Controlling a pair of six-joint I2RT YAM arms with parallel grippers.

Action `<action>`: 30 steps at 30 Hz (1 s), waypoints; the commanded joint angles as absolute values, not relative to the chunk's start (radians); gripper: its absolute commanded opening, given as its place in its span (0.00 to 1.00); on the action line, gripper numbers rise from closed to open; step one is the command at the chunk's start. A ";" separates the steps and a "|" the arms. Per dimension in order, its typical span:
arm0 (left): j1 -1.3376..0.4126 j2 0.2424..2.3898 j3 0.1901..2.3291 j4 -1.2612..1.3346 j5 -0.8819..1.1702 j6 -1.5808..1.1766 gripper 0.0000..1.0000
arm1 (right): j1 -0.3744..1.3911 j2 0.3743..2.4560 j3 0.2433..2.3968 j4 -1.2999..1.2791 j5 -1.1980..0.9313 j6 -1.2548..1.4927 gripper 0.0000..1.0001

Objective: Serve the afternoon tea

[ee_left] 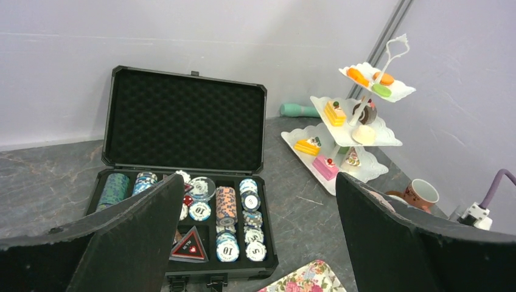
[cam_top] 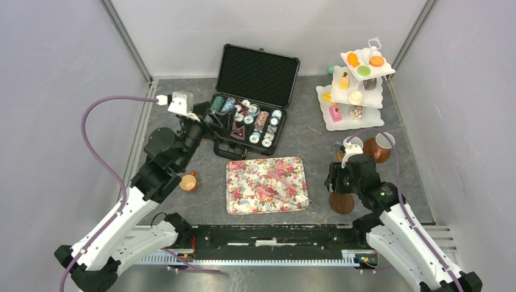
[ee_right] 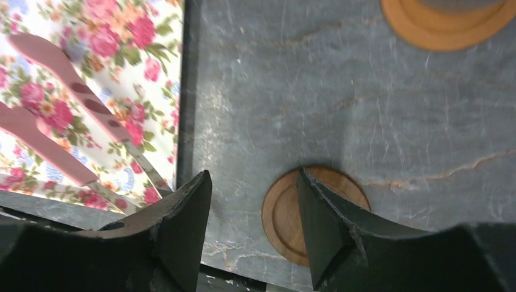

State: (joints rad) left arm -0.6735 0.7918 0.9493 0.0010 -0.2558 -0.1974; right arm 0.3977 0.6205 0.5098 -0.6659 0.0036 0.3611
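Note:
Toy cakes and macarons fill a white three-tier stand (cam_top: 372, 119) (ee_left: 372, 172) at the back right: a green macaron (cam_top: 363, 70) on top, a pink cake (cam_top: 335, 113) (ee_left: 325, 167) at the bottom. An orange-brown mug (cam_top: 188, 181) stands beside my left arm. A brown mug (cam_top: 381, 146) (ee_left: 421, 193) stands on a coaster at the right. My left gripper (cam_top: 209, 120) (ee_left: 258, 177) is wide open and holds nothing, facing the chip case. My right gripper (cam_top: 338, 182) (ee_right: 254, 173) is open over bare table, one finger above a wooden coaster (cam_top: 341, 202) (ee_right: 286, 213).
An open black case of poker chips (cam_top: 246, 125) (ee_left: 201, 207) lies at the back centre. A floral tray (cam_top: 243, 194) (ee_right: 140, 55) with pink tongs (cam_top: 274, 182) (ee_right: 55, 61) lies front centre, left of my right gripper. A second coaster (ee_right: 444, 24) lies farther out. Walls close in on both sides.

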 commanded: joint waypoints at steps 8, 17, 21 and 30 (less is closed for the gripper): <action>-0.658 0.815 0.993 0.007 -0.213 -0.241 1.00 | 0.416 0.574 0.378 -0.643 0.003 0.431 0.50; -0.658 0.811 1.001 0.005 -0.210 -0.236 1.00 | 0.467 0.628 0.353 -0.622 0.070 0.438 0.47; -0.658 0.803 0.994 0.006 -0.217 -0.236 1.00 | 0.495 0.667 0.383 -0.681 0.135 0.481 0.42; -0.658 0.783 0.996 -0.005 -0.187 -0.252 1.00 | 0.505 0.639 0.352 -0.709 0.215 0.555 0.31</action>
State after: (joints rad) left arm -0.6624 0.8104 0.9657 -0.0246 -0.2050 -0.2115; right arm 0.4976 0.6430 0.3656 -0.7124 0.1379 0.5095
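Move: The empty right hand has the dark wooden coaster about 5 cm back, 4 cm to its right and 9 cm below. The flowered tray's middle is some 23 cm to this hand's left and 2 cm back, with the pink tongs on it roughly 18 cm left and 3 cm back; a mug on the orange coaster stands 12 cm ahead, 7 cm right. From the left hand, the dark coaster is about 16 cm back, 42 cm right and 39 cm lower. The right hand sinks about 6 cm and draws back towards the dark coaster, tipping down 10 degrees, fingers narrowing. ##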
